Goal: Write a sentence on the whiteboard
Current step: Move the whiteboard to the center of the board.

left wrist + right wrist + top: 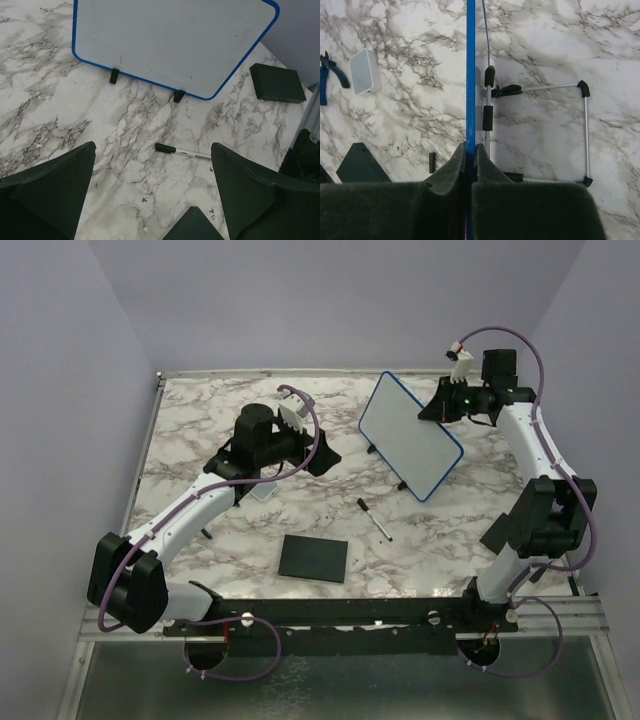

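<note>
The whiteboard (410, 435) stands upright on two black feet, right of the table's middle. Its blue-rimmed face (170, 40) carries a few faint specks, and no sentence shows on it. My right gripper (438, 405) is shut on the board's top edge, and from above its fingertips pinch the blue rim (470, 75). My left gripper (318, 453) hovers open in front of the board, holding nothing. A black-capped marker pen (375, 520) lies on the marble between board and near edge. In the left wrist view the pen (182, 151) lies just beyond the open gripper (152, 146).
A black square pad (313, 558) lies near the front rail. A pale tile (262, 490) sits under the left arm, and blue-handled pliers (330, 75) lie to the left of the tile (364, 71). A wire stand (585, 135) props the board from behind.
</note>
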You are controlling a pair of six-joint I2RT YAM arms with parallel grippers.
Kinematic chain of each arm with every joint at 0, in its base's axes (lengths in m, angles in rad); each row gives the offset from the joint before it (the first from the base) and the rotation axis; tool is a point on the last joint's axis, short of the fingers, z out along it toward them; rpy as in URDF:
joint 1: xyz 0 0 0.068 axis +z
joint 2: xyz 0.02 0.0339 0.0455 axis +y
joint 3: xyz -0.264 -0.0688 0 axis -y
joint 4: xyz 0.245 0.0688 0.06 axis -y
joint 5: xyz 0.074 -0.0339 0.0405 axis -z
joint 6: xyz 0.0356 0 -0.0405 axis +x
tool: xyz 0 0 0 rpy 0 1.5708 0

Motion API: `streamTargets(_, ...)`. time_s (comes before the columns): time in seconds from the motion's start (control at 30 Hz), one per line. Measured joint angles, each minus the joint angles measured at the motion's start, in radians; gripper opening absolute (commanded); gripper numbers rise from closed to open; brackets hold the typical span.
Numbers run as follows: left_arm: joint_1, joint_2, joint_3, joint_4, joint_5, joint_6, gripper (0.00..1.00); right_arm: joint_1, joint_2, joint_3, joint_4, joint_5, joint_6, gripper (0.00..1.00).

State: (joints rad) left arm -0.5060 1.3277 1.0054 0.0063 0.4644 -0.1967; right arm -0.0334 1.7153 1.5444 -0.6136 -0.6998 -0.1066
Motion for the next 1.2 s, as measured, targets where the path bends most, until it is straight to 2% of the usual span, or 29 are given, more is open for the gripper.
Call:
streamTargets(0.53, 0.0, -0.05, -0.056, -0.001, -0.003, 0.0, 0.99, 0.237, 0.093, 0.114, -0.04, -0.05, -0.09, 0.0)
streamTargets(0.97, 0.0, -0.114, -0.079, -0.005, -0.067, -0.002, 0.99, 0.304, 0.123, 0.158, -0.111, -0.113, -0.202, 0.01)
streamTargets(1.13, 0.0, -0.159, -0.114, -0.005, -0.122, -0.01, 0.99, 0.316, 0.123, 0.158, -0.111, -0.116, -0.212, 0.08)
streamTargets(1.2, 0.0, -0.171, -0.122, -0.005, -0.144, -0.013, 0.99, 0.317, 0.123, 0.158, -0.111, -0.116, -0.216, 0.14)
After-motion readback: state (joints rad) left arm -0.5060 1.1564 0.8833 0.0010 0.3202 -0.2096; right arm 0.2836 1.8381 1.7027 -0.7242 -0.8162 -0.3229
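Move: My right hand is already pinching the middle of the whiteboard's top rim; the board's own middle is roughly 3 cm back, 3 cm left and 10 cm below. Its place at the table's centre lies about 15 cm left, 9 cm back and 20 cm down from that hand, the marker some 18 cm back and 11 cm left at table height. From my left hand the whiteboard's middle is about 8 cm ahead, 20 cm right, 13 cm lower. I keep the rim pinched and carry the whiteboard level to my left with my right hand, about 14 cm towards the table's centre, easing back some 4 cm and turning it nearly 30 degrees counter-clockwise, then slowing almost to a stop. Meanwhile my open, empty left hand edges a few centimetres left and slightly back, swinging a little counter-clockwise. ##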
